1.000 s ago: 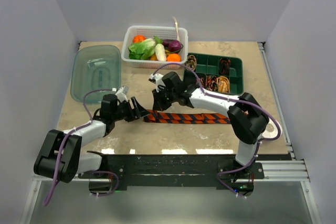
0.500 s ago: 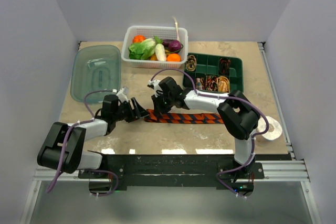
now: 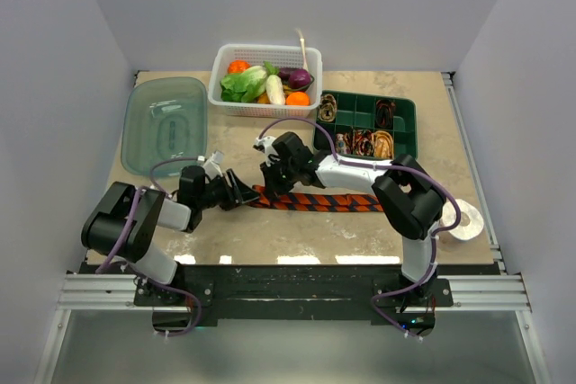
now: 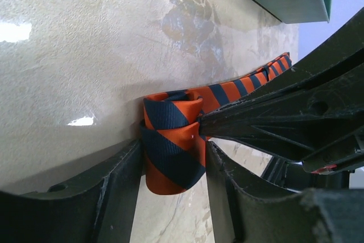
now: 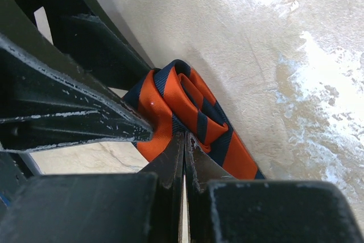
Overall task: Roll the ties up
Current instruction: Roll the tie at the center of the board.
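Note:
An orange-red and dark striped tie (image 3: 324,202) lies flat across the table, its left end wound into a small roll (image 4: 170,152). My left gripper (image 4: 173,163) is closing on that roll, one finger pressed against each side. My right gripper (image 5: 185,138) is shut, and its joined tips press against the roll's (image 5: 196,106) side beside a left finger (image 5: 85,118). In the top view both grippers, left (image 3: 245,195) and right (image 3: 270,188), meet at the tie's left end. Brown and tan coiled ties (image 3: 382,143) sit in a green tray.
The green compartment tray (image 3: 409,119) stands at the back right. A white basket (image 3: 216,87) of vegetables is at the back centre. A teal lid (image 3: 162,123) lies at the back left. A white tape roll (image 3: 466,220) sits near the right edge.
My left jaws have narrowed onto the rolled end. The right gripper has moved down onto the roll, and both arms' elbows have swung inward.

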Robot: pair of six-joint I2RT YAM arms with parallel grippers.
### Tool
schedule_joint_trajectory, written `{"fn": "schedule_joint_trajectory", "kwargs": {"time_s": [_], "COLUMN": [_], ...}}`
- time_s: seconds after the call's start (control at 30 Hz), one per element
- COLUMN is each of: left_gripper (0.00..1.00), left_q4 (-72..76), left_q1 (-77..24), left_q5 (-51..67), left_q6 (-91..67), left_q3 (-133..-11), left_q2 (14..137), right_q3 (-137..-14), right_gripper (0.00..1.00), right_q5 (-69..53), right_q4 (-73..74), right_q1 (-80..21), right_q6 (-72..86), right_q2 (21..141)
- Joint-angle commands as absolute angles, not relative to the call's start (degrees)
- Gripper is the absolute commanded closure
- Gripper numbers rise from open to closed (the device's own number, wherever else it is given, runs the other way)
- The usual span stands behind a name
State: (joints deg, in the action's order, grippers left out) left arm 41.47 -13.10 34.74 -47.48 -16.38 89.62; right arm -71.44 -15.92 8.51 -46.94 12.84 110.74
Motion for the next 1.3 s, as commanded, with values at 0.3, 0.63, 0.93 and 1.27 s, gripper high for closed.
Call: {"fn": "schedule_joint_trajectory", "kwargs": {"time_s": [0.3,0.63,0.93,1.27], "left_gripper": [0.83,0.96,0.97,0.97], "left_q4": [46.9,30.3,11.4,-5.8], "left_q1": [-12.7,-12.7,-12.9,-18.3], "left_q5": [34.8,29.2,22.0,8.5], "left_q6": [-48.4,-41.7,-33.8,-29.0], "left_q3": [-17.0,-20.7,-27.9,-37.6], "left_q2": [92.3,86.8,81.0,79.0], "right_q3": [-71.7,-74.5,-76.2,-79.7], "right_gripper": [1.0,1.0,1.0,1.0], "right_q5": [-15.8,-16.0,-15.1,-15.1], "right_q4": [7.2,8.3,8.9,7.3], "right_q1": [-47.1,-47.2,-47.1,-47.3], "right_q6": [11.8,11.9,11.7,12.9], "right_q2": [110.6,109.4,110.6,115.5]}}
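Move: The rolled end of the tie sits between my open left fingertips, about 1 cm ahead and 1 cm to the right of that hand, roughly level with it. From my right hand, whose closed tips are on the tie beside the roll, the roll is about 3 cm to the left, and the flat strip's middle is some 12 cm right and 2 cm back. The green organizer lies about 24 cm right of my right hand and 16 cm ahead. I close my left fingers on the rolled end and pinch it, sinking slightly, then draw it forward and to the left about 3 cm each way and lift it a little, tipping the fingertips some 20 degrees further down. My shut right fingers stay put on the tie at first, then lift a centimetre or so, follow forward-left about 2 cm and come down again close over the strip behind the roll. ##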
